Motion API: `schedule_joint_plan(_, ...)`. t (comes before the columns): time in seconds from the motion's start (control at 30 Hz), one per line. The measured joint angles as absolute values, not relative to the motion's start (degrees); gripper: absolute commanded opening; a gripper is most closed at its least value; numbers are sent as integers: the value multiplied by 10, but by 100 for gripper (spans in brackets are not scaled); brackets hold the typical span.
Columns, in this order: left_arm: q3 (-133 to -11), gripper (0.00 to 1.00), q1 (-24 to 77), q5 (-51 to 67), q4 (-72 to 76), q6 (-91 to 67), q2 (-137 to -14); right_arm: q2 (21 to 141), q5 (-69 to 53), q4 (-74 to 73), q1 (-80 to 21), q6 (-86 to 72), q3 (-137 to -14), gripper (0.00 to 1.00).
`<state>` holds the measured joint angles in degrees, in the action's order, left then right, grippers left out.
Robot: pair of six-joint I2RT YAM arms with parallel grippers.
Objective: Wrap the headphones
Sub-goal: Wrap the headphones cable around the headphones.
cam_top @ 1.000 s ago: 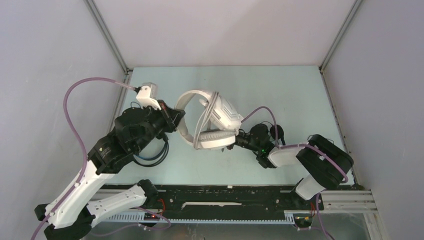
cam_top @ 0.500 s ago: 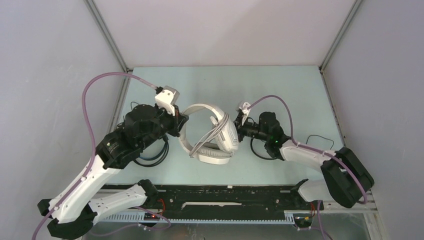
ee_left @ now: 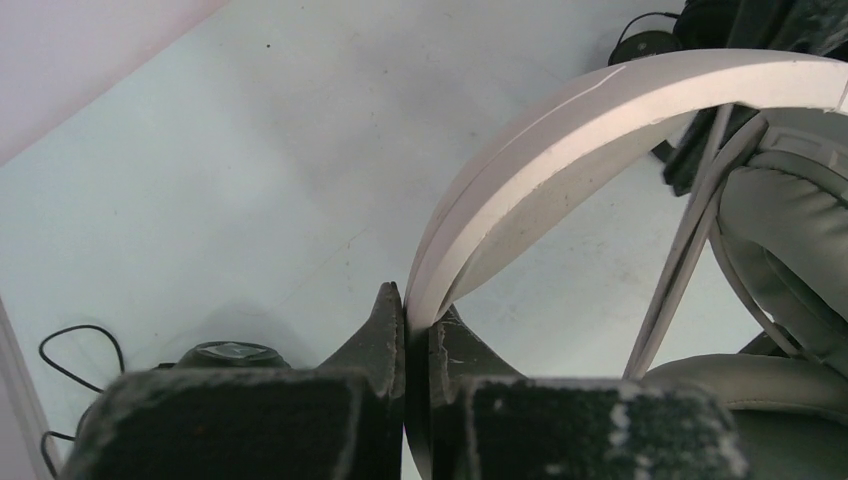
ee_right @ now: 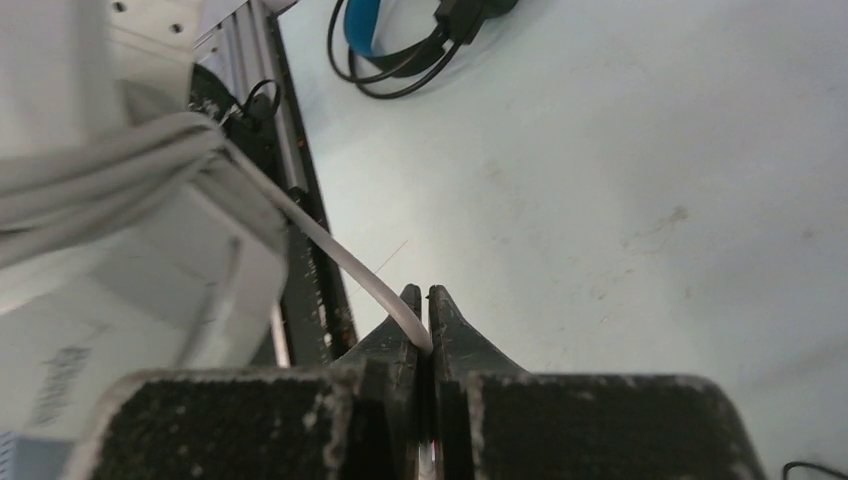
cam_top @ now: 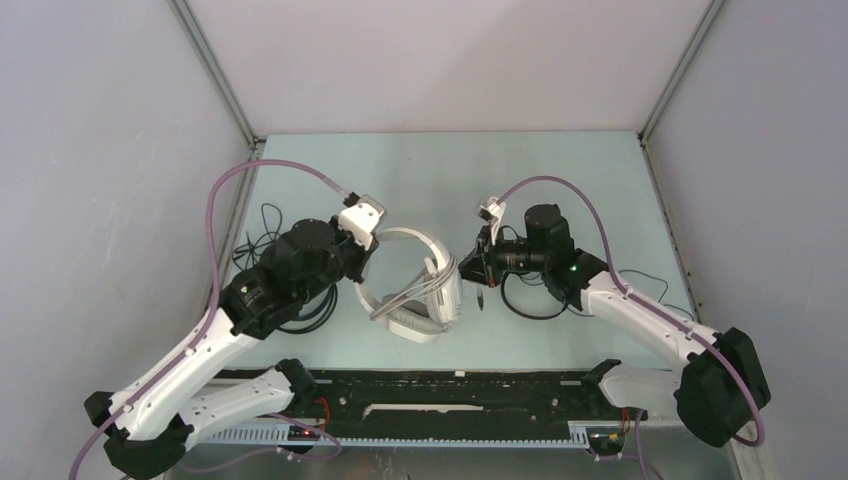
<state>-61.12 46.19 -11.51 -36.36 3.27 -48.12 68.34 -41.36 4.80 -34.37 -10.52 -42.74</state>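
Observation:
The white-grey headphones hang above mid-table, grey cable looped around them several times. My left gripper is shut on the white headband, pinched between the fingertips. My right gripper sits just right of the earcup and is shut on the grey cable, which runs taut from the wound loops into the jaws. The black headphones with blue lining lie under my left arm. The slim all-black headphones lie under my right arm.
Thin black cords trail at the left and right of the table. A black rail runs along the near edge, close to the white headphones. Grey walls close in both sides and the back.
My left gripper has lowered the white headphones, turning them. My right arm moved up a little beside the earcup, bringing the cable with it.

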Motion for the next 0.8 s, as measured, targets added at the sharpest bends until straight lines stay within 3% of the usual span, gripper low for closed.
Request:
schedule_joint_plan(0.4,-581,0,481,-133,-307,137,-496,636,-464,-152,-350,-126,-483,0)
schedule_joint_plan(0.8,-491,0,494,-133,-178,254,-447,630,-493,-189,-350,-182,-491,0)
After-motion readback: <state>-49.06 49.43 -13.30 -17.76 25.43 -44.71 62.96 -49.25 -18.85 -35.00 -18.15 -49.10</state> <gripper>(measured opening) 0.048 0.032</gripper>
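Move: The right hand, pinching the free cable, has the headphones' ear cups about 8 cm to its left, 6 cm back and roughly 3 cm higher; the wound cable turns lie about 6 cm left, 5 cm back and 4 cm up. The cable's plug dangles some 4 cm to its right, 1 cm back and 7 cm below. From the left hand, which grips the headband, the ear cups are about 12 cm right, 5 cm back and 6 cm lower. Backwards, and quicker at first than at the end, the right hand carries the pinched cable some 6.5 cm from beyond the ear cups to beside their outer side, drifting slightly right and up and tipping about 20 degrees. The left keeps its hold on the headband, easing about 2 cm forward and a little right while its fingers tilt upward by roughly 20 degrees. ##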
